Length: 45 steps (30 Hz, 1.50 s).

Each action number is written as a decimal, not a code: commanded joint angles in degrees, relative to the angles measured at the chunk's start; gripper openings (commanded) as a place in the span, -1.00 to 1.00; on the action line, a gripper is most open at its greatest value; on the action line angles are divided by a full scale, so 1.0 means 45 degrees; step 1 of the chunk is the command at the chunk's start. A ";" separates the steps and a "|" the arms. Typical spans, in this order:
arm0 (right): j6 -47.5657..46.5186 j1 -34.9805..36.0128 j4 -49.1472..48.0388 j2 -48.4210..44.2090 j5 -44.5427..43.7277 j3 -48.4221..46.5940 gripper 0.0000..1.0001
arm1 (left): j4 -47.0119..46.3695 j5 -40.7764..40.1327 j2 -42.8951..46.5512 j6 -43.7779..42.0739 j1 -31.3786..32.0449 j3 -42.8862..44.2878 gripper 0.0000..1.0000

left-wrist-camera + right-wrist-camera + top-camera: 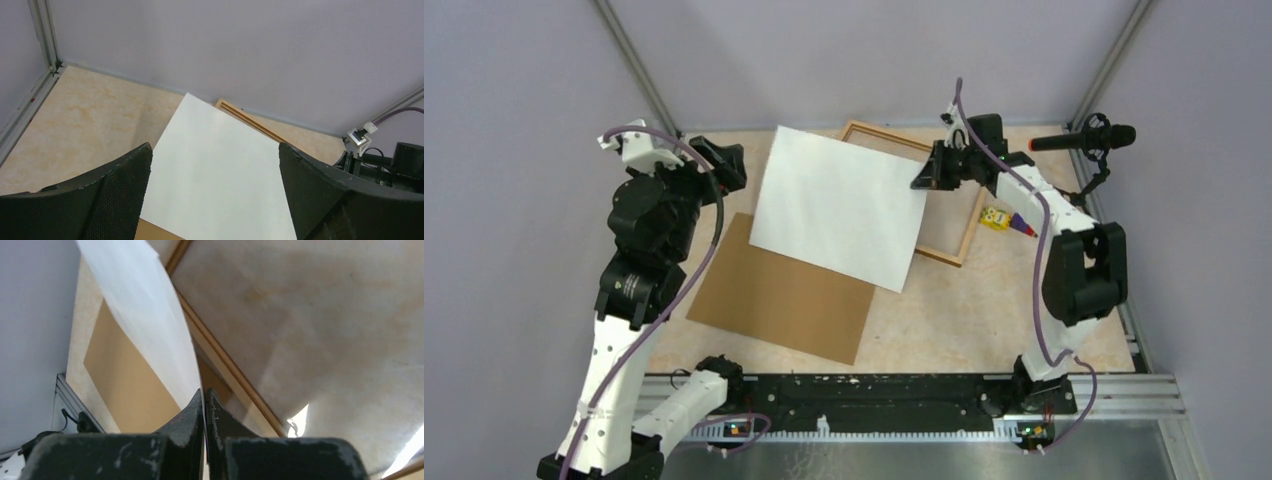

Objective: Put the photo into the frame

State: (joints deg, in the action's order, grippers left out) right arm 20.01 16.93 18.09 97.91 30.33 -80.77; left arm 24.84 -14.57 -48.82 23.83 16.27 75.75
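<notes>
The photo (839, 205) shows its plain white back and is lifted over the table, tilted, covering most of the frame (969, 235), a thin light-wood rectangle at the back right. My right gripper (921, 180) is shut on the photo's right edge; in the right wrist view the sheet (145, 320) runs up from between the pinched fingertips (204, 395), with the frame's rail (225, 367) beneath. My left gripper (729, 165) stands open at the photo's left side, touching nothing. In the left wrist view the photo (220, 170) lies beyond its spread fingers (117, 195).
A flat brown backing board (779, 295) lies on the table, partly under the photo's near edge. A small yellow object (996, 217) sits right of the frame. A black microphone (1084, 138) juts in at the back right. Metal posts mark the back corners.
</notes>
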 commanded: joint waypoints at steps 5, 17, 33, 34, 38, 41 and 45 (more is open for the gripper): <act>-0.2204 -0.1788 0.3772 0.1948 0.0146 -0.2819 -1.00 | -0.1174 0.0796 -0.0077 -0.0140 0.0223 -0.1299 0.97; -0.3250 -0.3482 0.6399 0.4517 -0.1016 -0.6798 -1.00 | -0.1868 0.1072 -0.0572 -0.0019 0.0524 -0.3142 0.97; -0.2454 -0.3588 0.5510 0.6684 -0.0801 -0.8701 -1.00 | -0.2200 0.0976 -0.1429 -0.0277 0.0534 -0.3857 0.97; -0.2359 -0.3586 0.5236 0.6657 -0.0760 -0.8575 -1.00 | -0.2214 0.0999 -0.1477 -0.0250 0.0543 -0.3872 0.98; -0.2072 -0.3587 0.4610 0.6802 -0.0811 -0.8613 -1.00 | -0.2259 0.1049 -0.1621 -0.0197 0.0542 -0.3953 0.97; -0.2062 -0.3593 0.4906 0.7266 -0.0948 -0.9318 -1.00 | -0.2278 0.1038 -0.1745 -0.0184 0.0544 -0.3981 0.98; -0.1941 -0.3591 0.4861 0.7710 -0.0848 -0.9725 -1.00 | -0.2309 0.0960 -0.1852 -0.0270 0.0544 -0.4038 0.98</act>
State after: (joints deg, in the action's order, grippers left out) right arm 10.09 0.69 41.56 130.50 26.52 -121.12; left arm 17.76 -9.89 -56.80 23.59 18.50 57.98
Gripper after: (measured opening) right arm 0.003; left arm 0.987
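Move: The right gripper pinches the far-right corner of the white-backed photo. From it, the frame's middle lies about 9 cm ahead, 3 cm left and 19 cm below; the frame's far-right corner is some 17 cm ahead and 22 cm right, and the yellow block 2 cm ahead and 20 cm right. The cardboard is roughly 15 cm back and 31 cm left. From the empty left gripper, the frame's middle is some 22 cm ahead, 32 cm right and 43 cm down. Keep the right gripper shut on the photo's corner and draw it right about 14 cm while sinking some 7 cm, pushing forward 14 cm as you go, the last stretch nearly straight ahead, towards the frame's far-right corner. Bring the open, empty left gripper down roughly 16 cm and slightly forward, tipping its fingers downward. ##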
